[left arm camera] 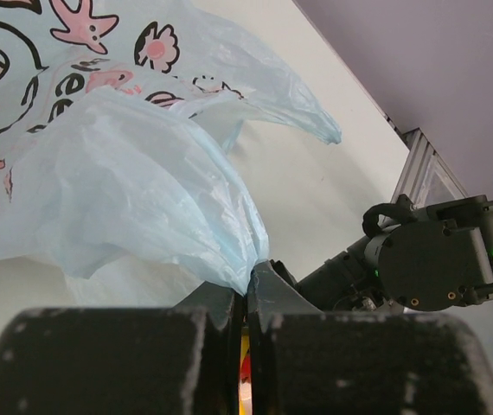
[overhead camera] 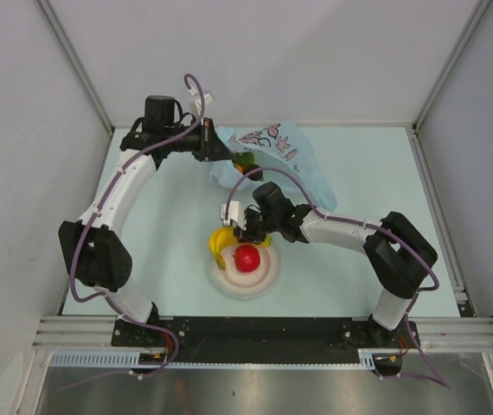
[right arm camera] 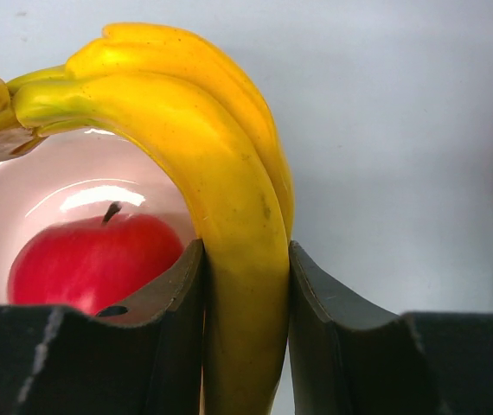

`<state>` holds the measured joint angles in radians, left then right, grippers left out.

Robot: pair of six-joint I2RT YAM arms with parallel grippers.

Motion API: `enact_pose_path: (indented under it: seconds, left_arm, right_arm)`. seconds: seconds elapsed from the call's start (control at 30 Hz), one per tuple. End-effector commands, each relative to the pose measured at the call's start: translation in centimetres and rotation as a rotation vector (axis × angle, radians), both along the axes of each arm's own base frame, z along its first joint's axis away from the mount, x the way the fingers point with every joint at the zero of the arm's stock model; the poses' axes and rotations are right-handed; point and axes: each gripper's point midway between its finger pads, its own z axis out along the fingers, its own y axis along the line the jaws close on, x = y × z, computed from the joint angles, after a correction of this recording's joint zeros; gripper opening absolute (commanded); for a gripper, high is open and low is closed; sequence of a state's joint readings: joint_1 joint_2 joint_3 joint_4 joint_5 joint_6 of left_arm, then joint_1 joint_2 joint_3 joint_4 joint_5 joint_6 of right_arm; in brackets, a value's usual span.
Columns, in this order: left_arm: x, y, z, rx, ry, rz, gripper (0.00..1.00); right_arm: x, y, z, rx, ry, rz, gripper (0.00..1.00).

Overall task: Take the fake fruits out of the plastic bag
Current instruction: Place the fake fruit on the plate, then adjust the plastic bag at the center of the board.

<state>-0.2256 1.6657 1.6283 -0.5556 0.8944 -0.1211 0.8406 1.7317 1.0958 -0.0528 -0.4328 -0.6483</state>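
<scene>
The light-blue plastic bag (overhead camera: 285,151) lies at the back of the table, and my left gripper (overhead camera: 232,158) is shut on its near edge. In the left wrist view the thin film (left arm camera: 125,190) is pinched between the closed jaws of that gripper (left arm camera: 248,285). Some green and orange fruit (overhead camera: 245,162) shows at the bag's mouth. My right gripper (overhead camera: 245,229) is shut on a yellow banana (right arm camera: 229,199) at the far rim of the white plate (overhead camera: 259,284). A red apple (right arm camera: 91,259) rests on the plate (right arm camera: 48,181), just right of the banana (overhead camera: 220,242).
The right arm's wrist (left arm camera: 428,259) sits close to the right of the left gripper. Grey walls and aluminium rails (overhead camera: 437,216) enclose the table on three sides. Both arm bases stand at the near edge.
</scene>
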Motion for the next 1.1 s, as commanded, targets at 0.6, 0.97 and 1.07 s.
enact_pose_path:
  seconds: [0.6, 0.97, 1.07]
  left_arm:
    - [-1.4, 1.1, 0.7, -0.008, -0.031, -0.001, 0.00]
    - [-2.0, 1.3, -0.5, 0.016, -0.024, -0.020, 0.00]
    - [-2.5, 1.6, -1.6, 0.038, -0.018, -0.021, 0.00]
  right_arm:
    - [0.7, -0.2, 5.1, 0.026, -0.123, -0.008, 0.82]
    - [4.2, -4.8, 15.2, 0.216, -0.247, -0.171, 0.82]
    - [7.1, -6.4, 16.3, 0.267, -0.249, -0.312, 0.75]
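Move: The plate, where the right hand is taking the bananas it still grips, has its middle about 7 cm back of that hand, 1 cm to the left and 8 below. The apple on it sits some 5 cm back, level sideways and 4 below. Roughly 17 cm ahead, 6 lower, the remaining fruits lie in the bag mouth. From the left hand, the plate is about 18 cm back, 5 to the right and 28 below. Down a mere 1 cm to begin with, the right hand settles the bananas onto the far part of the plate beside the apple and opens its fingers wide to let go. It then climbs quickly by some 13 cm, slanting right and forward towards the bag mouth and turning about 15 degrees. The left fingers stay shut on the bag, sinking slightly. ##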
